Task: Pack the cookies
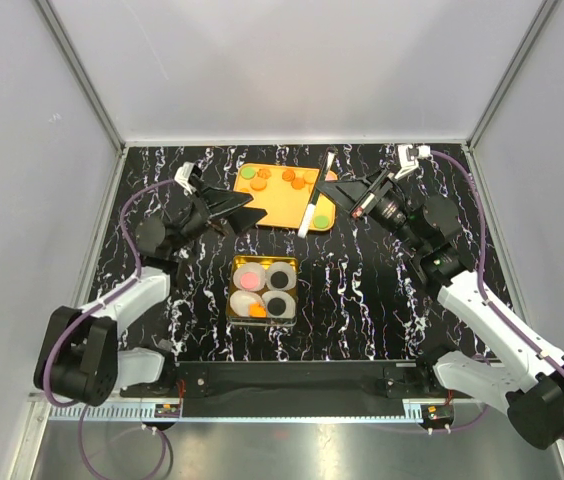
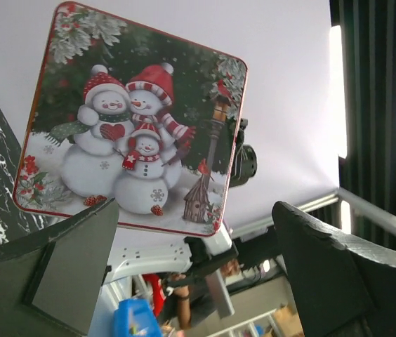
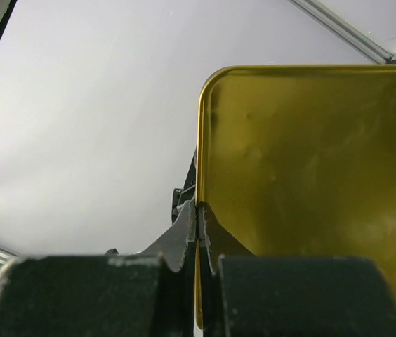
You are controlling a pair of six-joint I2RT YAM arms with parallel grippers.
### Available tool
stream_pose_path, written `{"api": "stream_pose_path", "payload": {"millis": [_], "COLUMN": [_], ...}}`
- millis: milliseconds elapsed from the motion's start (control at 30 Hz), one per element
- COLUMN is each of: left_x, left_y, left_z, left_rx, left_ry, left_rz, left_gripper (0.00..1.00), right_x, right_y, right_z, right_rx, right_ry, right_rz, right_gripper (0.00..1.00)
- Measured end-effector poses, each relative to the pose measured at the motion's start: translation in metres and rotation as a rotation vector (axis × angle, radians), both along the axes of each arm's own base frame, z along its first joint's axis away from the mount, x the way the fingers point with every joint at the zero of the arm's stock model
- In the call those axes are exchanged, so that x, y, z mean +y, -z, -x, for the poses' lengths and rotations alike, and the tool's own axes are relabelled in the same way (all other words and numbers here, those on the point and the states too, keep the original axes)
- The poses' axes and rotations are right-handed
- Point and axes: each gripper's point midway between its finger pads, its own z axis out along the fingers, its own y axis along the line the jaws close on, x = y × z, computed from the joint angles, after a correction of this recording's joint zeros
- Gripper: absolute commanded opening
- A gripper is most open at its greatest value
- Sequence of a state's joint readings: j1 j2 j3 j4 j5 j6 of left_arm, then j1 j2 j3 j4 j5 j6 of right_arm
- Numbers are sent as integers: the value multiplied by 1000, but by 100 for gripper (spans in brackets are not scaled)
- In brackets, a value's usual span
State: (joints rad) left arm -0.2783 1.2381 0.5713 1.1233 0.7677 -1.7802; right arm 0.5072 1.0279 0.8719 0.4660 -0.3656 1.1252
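Several cookies (image 1: 293,178), orange and green, lie on the orange tray (image 1: 272,212). More cookies (image 1: 250,277) sit in white paper cups inside the gold tin (image 1: 234,292) at the table's middle. My right gripper (image 1: 324,188) is shut on the rim of the tin's lid (image 1: 314,198), which it holds on edge above the tray. The right wrist view shows the lid's golden inside (image 3: 310,175) with the gripper (image 3: 199,207) pinching its rim. My left gripper (image 1: 254,210) is open just left of the lid. Its wrist view shows the snowman-printed lid (image 2: 131,119) beyond the spread gripper (image 2: 198,210).
The black marbled table (image 1: 382,300) is walled by white panels at the back and both sides. The tin stands between the two arms, nearer than the tray.
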Motion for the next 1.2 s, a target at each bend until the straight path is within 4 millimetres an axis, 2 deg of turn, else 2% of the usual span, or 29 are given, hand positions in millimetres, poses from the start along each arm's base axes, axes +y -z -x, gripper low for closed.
{"api": "stream_pose_path", "payload": {"millis": [133, 267, 367, 833, 1033, 1200], "left_x": [1, -6, -7, -9, -14, -18], "left_y": [6, 33, 43, 24, 10, 11], "left_z": [-5, -27, -32, -30, -31, -30], "left_rx": [-24, 134, 198, 151, 116, 121], "left_ry": [36, 89, 109, 139, 154, 165], "left_rz": [-1, 7, 6, 21, 28, 29], "left_gripper": [98, 97, 98, 99, 99, 99], "right_x": [2, 6, 11, 26, 30, 35], "right_y": [-1, -6, -12, -46, -59, -63], "right_z": [3, 5, 4, -4, 3, 4], "right_rx": [10, 10, 7, -11, -37, -40], "right_ry": [-25, -62, -93, -205, -243, -273], "right_rz": [-9, -28, -50, -180, -230, -261], "right_gripper": [0, 0, 0, 0, 0, 0]}}
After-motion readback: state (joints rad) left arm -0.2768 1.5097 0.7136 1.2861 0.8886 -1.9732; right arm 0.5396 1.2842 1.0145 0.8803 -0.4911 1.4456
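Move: The lid hangs roughly upright under the shut right gripper, its middle some 8 cm below that hand and about 1 cm ahead and 1 cm to its left. From the open left gripper its middle lies about 11 cm right, 3 cm ahead and 2 cm lower. Far below, some 30 cm under the left hand, the cookie box lies about 7 cm back and straight in line, and the orange tray about 16 cm ahead and 5 cm right. Keeping its pinch on the lid's upper rim, the right hand lifts about 6 cm and eases some 4 cm left while it turns roughly 20 degrees, its left side rolling up and the hand swinging counter-clockwise, so that the lid's hanging edge swings towards the left gripper. The left hand, fingers wide open, moves about 3 cm forward while sinking some 4 cm, then creeps back up about 3 cm and slightly right towards the lid's lower edge; no grip is taken, and whether a finger touches the lid can't be seen. ##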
